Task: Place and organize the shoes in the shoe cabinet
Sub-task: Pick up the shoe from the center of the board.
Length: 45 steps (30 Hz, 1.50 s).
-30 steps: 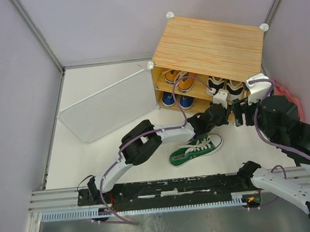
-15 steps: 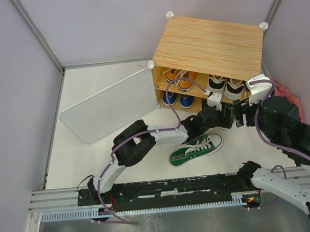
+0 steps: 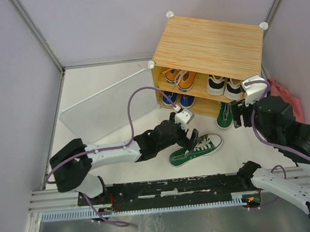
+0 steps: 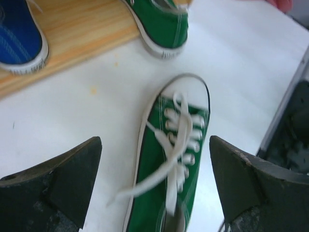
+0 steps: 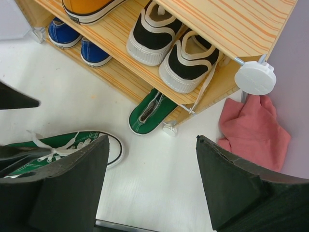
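The shoe cabinet (image 3: 208, 45) stands at the back right with its door open. Orange shoes (image 3: 180, 79) and black shoes (image 3: 222, 85) sit on its upper shelf, blue shoes (image 3: 176, 99) on the lower one. One green shoe (image 5: 150, 116) rests toe-first in the lower right bay, heel sticking out. The other green shoe (image 4: 174, 145) lies on the floor in front. My left gripper (image 4: 155, 140) hangs open just above its laces, touching nothing. My right gripper (image 5: 152, 140) is open and empty, above the floor in front of the cabinet's right corner.
The pale door panel (image 3: 107, 107) swings out to the left of the cabinet. A pink cloth (image 5: 253, 128) lies against the right wall beside the cabinet's white corner knob (image 5: 255, 77). Grey walls close in on both sides.
My left gripper opened and let go of a green shoe at the lower right bay, then drew back toward me over the green shoe on the floor. The right arm stayed put.
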{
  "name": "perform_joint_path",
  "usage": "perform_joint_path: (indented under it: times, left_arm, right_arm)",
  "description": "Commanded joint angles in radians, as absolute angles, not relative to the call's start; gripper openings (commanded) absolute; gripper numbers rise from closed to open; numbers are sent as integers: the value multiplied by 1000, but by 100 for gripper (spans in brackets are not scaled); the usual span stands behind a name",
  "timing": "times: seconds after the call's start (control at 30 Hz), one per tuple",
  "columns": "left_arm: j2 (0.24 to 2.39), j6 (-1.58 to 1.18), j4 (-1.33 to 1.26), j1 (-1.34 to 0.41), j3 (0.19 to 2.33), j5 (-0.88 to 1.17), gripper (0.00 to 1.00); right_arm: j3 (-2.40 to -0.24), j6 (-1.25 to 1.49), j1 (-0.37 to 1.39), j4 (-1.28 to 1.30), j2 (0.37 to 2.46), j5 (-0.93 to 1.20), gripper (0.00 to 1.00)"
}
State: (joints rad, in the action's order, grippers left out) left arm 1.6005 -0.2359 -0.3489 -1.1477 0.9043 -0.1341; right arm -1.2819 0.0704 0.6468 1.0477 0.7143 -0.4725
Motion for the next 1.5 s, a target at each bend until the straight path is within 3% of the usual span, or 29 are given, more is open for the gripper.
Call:
perform_joint_path:
  times: [0.0,0.2,0.7,0.87,0.93,0.97,1.07,1.13,1.47]
  left_arm:
    - [1411,-181,-224,-1181,747,-104,98]
    - [1291,-130,-244,-1183,593,-57,99]
    - [1438,-180,-494,-1216,470,12,96]
    - [1502,-220,-595,-1216,469,24,82]
    - [1519,-228,-593,-1217,476,34,70]
    - [1525,-228,-584,-1216,479,41,59]
    - [1512,-237,-567,-1216,485,31,7]
    - [1495,-245,-560,-1216,484,11,3]
    - [1354,-376,-431,-1215,495,-272,3]
  right_arm:
    - [-1265,70,649,999,719,-474,81]
    - [-1248,77,650,986,726,-475,80]
    - [-1224,86,649,985,737,-472,80]
    - [-1229,82,650,994,738,-483,80]
    - [-1227,80,650,994,737,-489,80]
    - [-1225,80,650,993,737,-490,80]
    - [-1221,80,650,988,742,-490,80]
    - [-1220,83,650,984,744,-485,80]
    - [-1212,70,650,977,746,-490,80]
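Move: The green shoe on the board lies almost under the left hand, its middle some 4 cm back, 2 cm right and 12 cm below, toe to the right and its heel end about 8 cm back and 7 cm left of the hand. The other green shoe, in the cabinet's lower corner, is about 12 cm ahead and 16 cm right, 11 cm down; the blue shoes stand roughly 23 cm ahead, 4 cm left, about as low. From the right hand, the board shoe's middle is some 16 cm left, 2 cm back and 30 cm below. Wide open, the left hand swings back and left over the shoe towards its heel end, about 8 cm each way, then sinks to some 11 cm below its start, turning roughly 10 degrees clockwise, and shuts its fingers to pinch the collar at the heel while easing back up a centimetre or two. The right hand, empty and still open, sinks about 2.5 cm by the cabinet's front. ##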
